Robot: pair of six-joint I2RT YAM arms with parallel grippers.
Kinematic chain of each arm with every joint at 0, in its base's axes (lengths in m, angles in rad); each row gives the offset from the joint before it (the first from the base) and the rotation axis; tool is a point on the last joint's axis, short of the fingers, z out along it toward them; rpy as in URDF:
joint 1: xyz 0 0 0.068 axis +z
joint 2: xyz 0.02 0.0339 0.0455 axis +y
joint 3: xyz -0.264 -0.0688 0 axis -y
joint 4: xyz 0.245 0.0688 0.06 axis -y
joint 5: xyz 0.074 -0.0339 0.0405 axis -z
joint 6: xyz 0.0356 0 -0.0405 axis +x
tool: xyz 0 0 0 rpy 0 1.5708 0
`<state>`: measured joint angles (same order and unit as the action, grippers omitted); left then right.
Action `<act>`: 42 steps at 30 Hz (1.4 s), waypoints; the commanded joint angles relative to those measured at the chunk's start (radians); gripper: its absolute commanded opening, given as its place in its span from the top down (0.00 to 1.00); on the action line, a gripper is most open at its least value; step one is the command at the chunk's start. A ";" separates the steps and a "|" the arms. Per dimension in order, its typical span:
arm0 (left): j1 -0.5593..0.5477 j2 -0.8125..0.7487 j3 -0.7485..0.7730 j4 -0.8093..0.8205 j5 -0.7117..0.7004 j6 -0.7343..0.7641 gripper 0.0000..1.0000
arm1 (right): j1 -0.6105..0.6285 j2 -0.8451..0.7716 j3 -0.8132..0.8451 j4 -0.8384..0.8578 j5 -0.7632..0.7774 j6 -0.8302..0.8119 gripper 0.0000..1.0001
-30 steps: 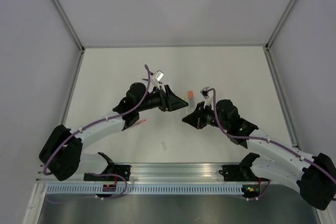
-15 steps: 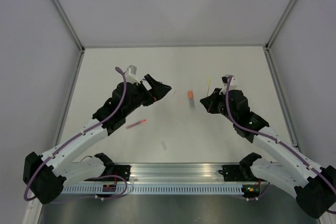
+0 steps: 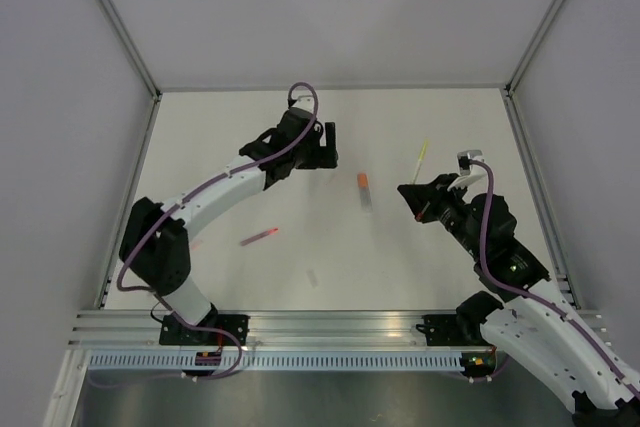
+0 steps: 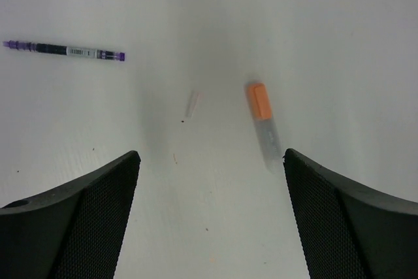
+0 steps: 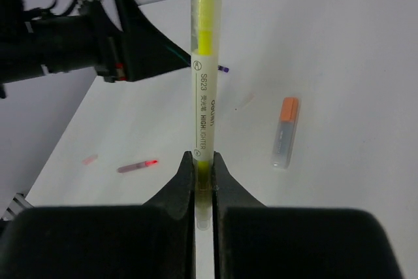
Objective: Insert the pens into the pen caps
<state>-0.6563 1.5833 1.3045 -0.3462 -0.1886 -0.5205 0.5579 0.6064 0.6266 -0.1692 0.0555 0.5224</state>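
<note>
My right gripper (image 5: 204,161) is shut on a pale yellow pen (image 5: 204,89), a highlighter that sticks straight out past its fingers; from above, the gripper (image 3: 415,193) is right of centre and the pen (image 3: 421,159) points to the back. A flat object (image 3: 363,180) with an orange end and clear body lies mid-table, also in both wrist views (image 4: 260,102) (image 5: 287,112). My left gripper (image 3: 329,145) hangs open and empty (image 4: 210,155) above the table, left of the flat object. The dark purple pen (image 4: 65,51) lies far left of the left wrist view. The red-pink pen (image 3: 260,237) lies front left.
A small pale translucent piece (image 4: 192,103) lies between the purple pen and the flat object. Another faint piece (image 3: 313,276) lies near the front. White walls close in the table (image 3: 460,127) on three sides, and a metal rail (image 3: 330,327) runs along the near edge.
The two grippers were close together by the flat object; the left one has opened and swung back toward the rear, and the right one has drawn off to the right with the yellow pen.
</note>
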 commanded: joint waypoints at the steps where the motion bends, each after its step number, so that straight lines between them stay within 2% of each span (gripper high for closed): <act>1: 0.012 0.125 0.080 -0.017 0.090 0.203 0.07 | -0.006 -0.017 -0.016 0.014 -0.051 -0.025 1.00; 2: 0.021 0.185 0.102 -0.010 0.124 0.233 0.10 | -0.006 -0.016 -0.016 0.014 -0.051 -0.030 1.00; 3: 0.039 0.272 0.192 -0.004 0.179 0.266 0.15 | -0.006 -0.022 -0.016 0.013 -0.052 -0.036 1.00; 4: 0.040 0.273 0.193 -0.004 0.179 0.266 0.15 | -0.006 -0.022 -0.016 0.013 -0.052 -0.036 1.00; 6: 0.050 0.332 0.245 -0.016 0.216 0.293 0.21 | -0.006 -0.031 -0.019 0.017 -0.078 -0.041 1.00; 9: 0.067 0.444 0.369 -0.057 0.244 0.312 0.28 | -0.006 -0.043 -0.019 0.017 -0.089 -0.048 1.00; 14: 0.116 0.556 0.417 -0.077 0.325 0.312 0.37 | -0.004 -0.051 -0.015 0.016 -0.120 -0.047 1.00; 22: 0.126 0.624 0.420 -0.047 0.474 0.376 0.38 | -0.006 -0.077 -0.013 0.011 -0.115 -0.051 1.00; 28: 0.126 0.682 0.440 -0.065 0.520 0.379 0.40 | -0.006 -0.068 -0.015 0.011 -0.120 -0.053 1.00; 42: 0.104 0.670 0.386 -0.077 0.650 0.442 0.41 | -0.006 -0.031 -0.015 0.019 -0.132 -0.056 1.00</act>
<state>-0.5423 2.2478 1.7065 -0.4191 0.3981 -0.1295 0.5541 0.5674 0.6086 -0.1738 -0.0608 0.4808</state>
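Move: The orange highlighter lies on the table about 10 cm to the left hand's right, roughly level with it or 1 cm ahead, and some 19 cm below. A small clear strip is about 8 cm left of that highlighter and 5 cm farther out; the purple pen lies some 13 cm ahead of the left hand and 10 cm to its left. From the right hand, the orange highlighter is roughly 18 cm ahead, 3 cm left and 25 cm down. Touching nothing yet, the empty left hand heads down beside the orange highlighter, sinking about 16 cm while swinging forward, then easing back and rightward towards it. Its wrist turns some 30 degrees clockwise and tips further down, and the wide-open fingers narrow to a bit over half. The right hand keeps its pinch on the yellow highlighter, drifting back slightly. ##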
